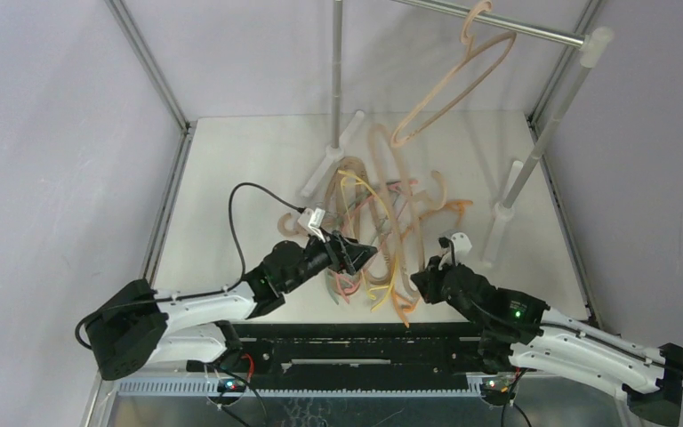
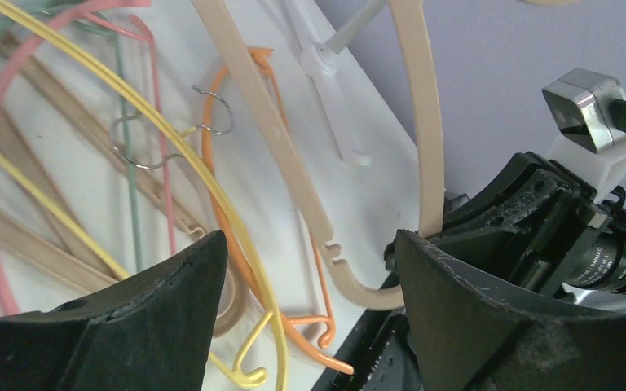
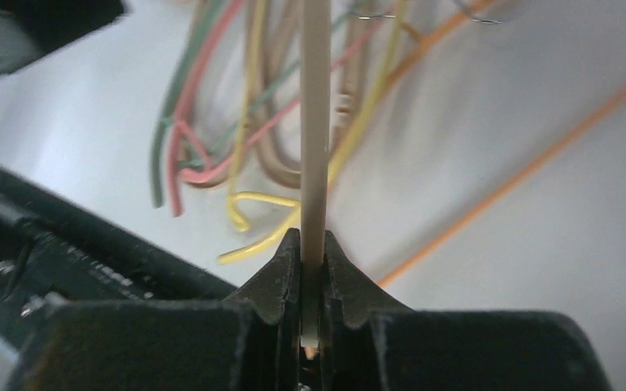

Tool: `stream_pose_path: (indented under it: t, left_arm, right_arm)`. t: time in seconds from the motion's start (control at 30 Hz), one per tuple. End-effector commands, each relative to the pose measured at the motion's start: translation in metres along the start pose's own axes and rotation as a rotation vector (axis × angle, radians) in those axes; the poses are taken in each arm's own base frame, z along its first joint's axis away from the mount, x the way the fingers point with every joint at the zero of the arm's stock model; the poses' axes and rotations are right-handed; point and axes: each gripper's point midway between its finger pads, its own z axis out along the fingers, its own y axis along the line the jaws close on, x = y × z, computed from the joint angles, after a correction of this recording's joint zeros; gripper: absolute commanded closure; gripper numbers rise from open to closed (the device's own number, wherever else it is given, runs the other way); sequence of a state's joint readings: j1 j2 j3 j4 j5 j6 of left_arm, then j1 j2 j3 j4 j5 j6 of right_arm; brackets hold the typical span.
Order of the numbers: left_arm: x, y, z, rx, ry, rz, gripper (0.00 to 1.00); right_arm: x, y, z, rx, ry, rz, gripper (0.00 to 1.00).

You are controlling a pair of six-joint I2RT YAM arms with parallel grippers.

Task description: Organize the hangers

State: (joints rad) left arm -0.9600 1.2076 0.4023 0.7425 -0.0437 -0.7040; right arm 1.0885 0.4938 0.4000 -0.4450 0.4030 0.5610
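A tangle of hangers (image 1: 382, 227), beige, yellow, pink, orange and green, lies mid-table. One beige hanger (image 1: 453, 84) hangs from the silver rail (image 1: 498, 22). My right gripper (image 1: 425, 280) (image 3: 314, 244) is shut on the thin edge of a beige hanger (image 3: 315, 122) (image 1: 402, 267) at the pile's near right. My left gripper (image 1: 362, 253) (image 2: 308, 238) stands open over the pile's near left, holding nothing. Beneath its gap lie a yellow hanger (image 2: 171, 138), an orange hanger (image 2: 212, 163) and the curved end of the beige hanger (image 2: 249, 90).
The rail's posts (image 1: 336, 71) (image 1: 547, 133) stand on white feet (image 1: 325, 165) (image 1: 498, 222) just behind and right of the pile. Metal frame bars (image 1: 164, 84) edge the table. The black base rail (image 1: 356, 347) runs along the near edge.
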Motion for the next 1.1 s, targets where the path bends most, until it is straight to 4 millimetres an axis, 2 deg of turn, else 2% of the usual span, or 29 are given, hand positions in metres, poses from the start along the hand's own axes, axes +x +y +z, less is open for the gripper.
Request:
stream_pose_path:
  t: [0.0,0.07,0.13,0.27,0.4,0.6,0.77,0.97,1.07]
  left_arm:
    - [-0.019,0.005,-0.010,-0.052,-0.064,0.066,0.20]
    - [-0.023,0.002,-0.012,-0.045,-0.075,0.068,0.20]
    - [-0.025,0.000,-0.015,-0.039,-0.079,0.069,0.19]
    - [-0.031,-0.004,-0.023,-0.026,-0.100,0.069,0.20]
    - [-0.035,-0.001,-0.032,-0.041,-0.115,0.082,0.20]
    - [-0.039,0.001,-0.041,-0.054,-0.125,0.100,0.19]
    - [-0.041,0.004,-0.047,-0.070,-0.136,0.107,0.19]
    - [-0.045,0.006,-0.052,-0.087,-0.145,0.127,0.19]
    - [-0.046,0.007,-0.053,-0.093,-0.147,0.135,0.19]
  right_arm:
    - [-0.028,-0.040,-0.019,0.264,-0.092,0.131,1.00]
    - [-0.035,-0.065,-0.032,0.401,-0.122,0.155,1.00]
    - [-0.049,-0.077,-0.042,0.468,-0.177,0.176,1.00]
    - [-0.076,-0.092,-0.059,0.567,-0.264,0.223,1.00]
    - [-0.102,-0.101,-0.067,0.631,-0.332,0.222,1.00]
    - [-0.141,-0.112,-0.060,0.720,-0.375,0.160,1.00]
    - [-0.177,-0.117,-0.047,0.710,-0.414,0.166,1.00]
    - [-0.233,-0.116,-0.043,0.688,-0.482,0.157,1.00]
    - [-0.262,-0.109,-0.043,0.671,-0.524,0.139,1.00]
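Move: The beige hanger already sits in the right fingers, bound for the free stretch of rail near the rail's right end, about 27 cm ahead of this hand, 16 cm right and 30 cm up. The right upright stands roughly 25 cm ahead and 23 cm right; the hung hanger's body is some 30 cm ahead, 4 cm right and 18 cm up. On the table, the orange hanger lies 14 cm ahead, 4 cm right. From the left hand, the stretch is about 23 cm ahead, 27 cm right, 26 cm up. The beige hanger, still pinched in the right fingers, is swung away from the left gripper to the right, the hand turning clockwise by some 45 degrees; then the right hand carries it forward and up towards the rail, ending about 14 cm off in each of these three directions. The left hand, already open, backs off left by about 6 cm and a little upward. ##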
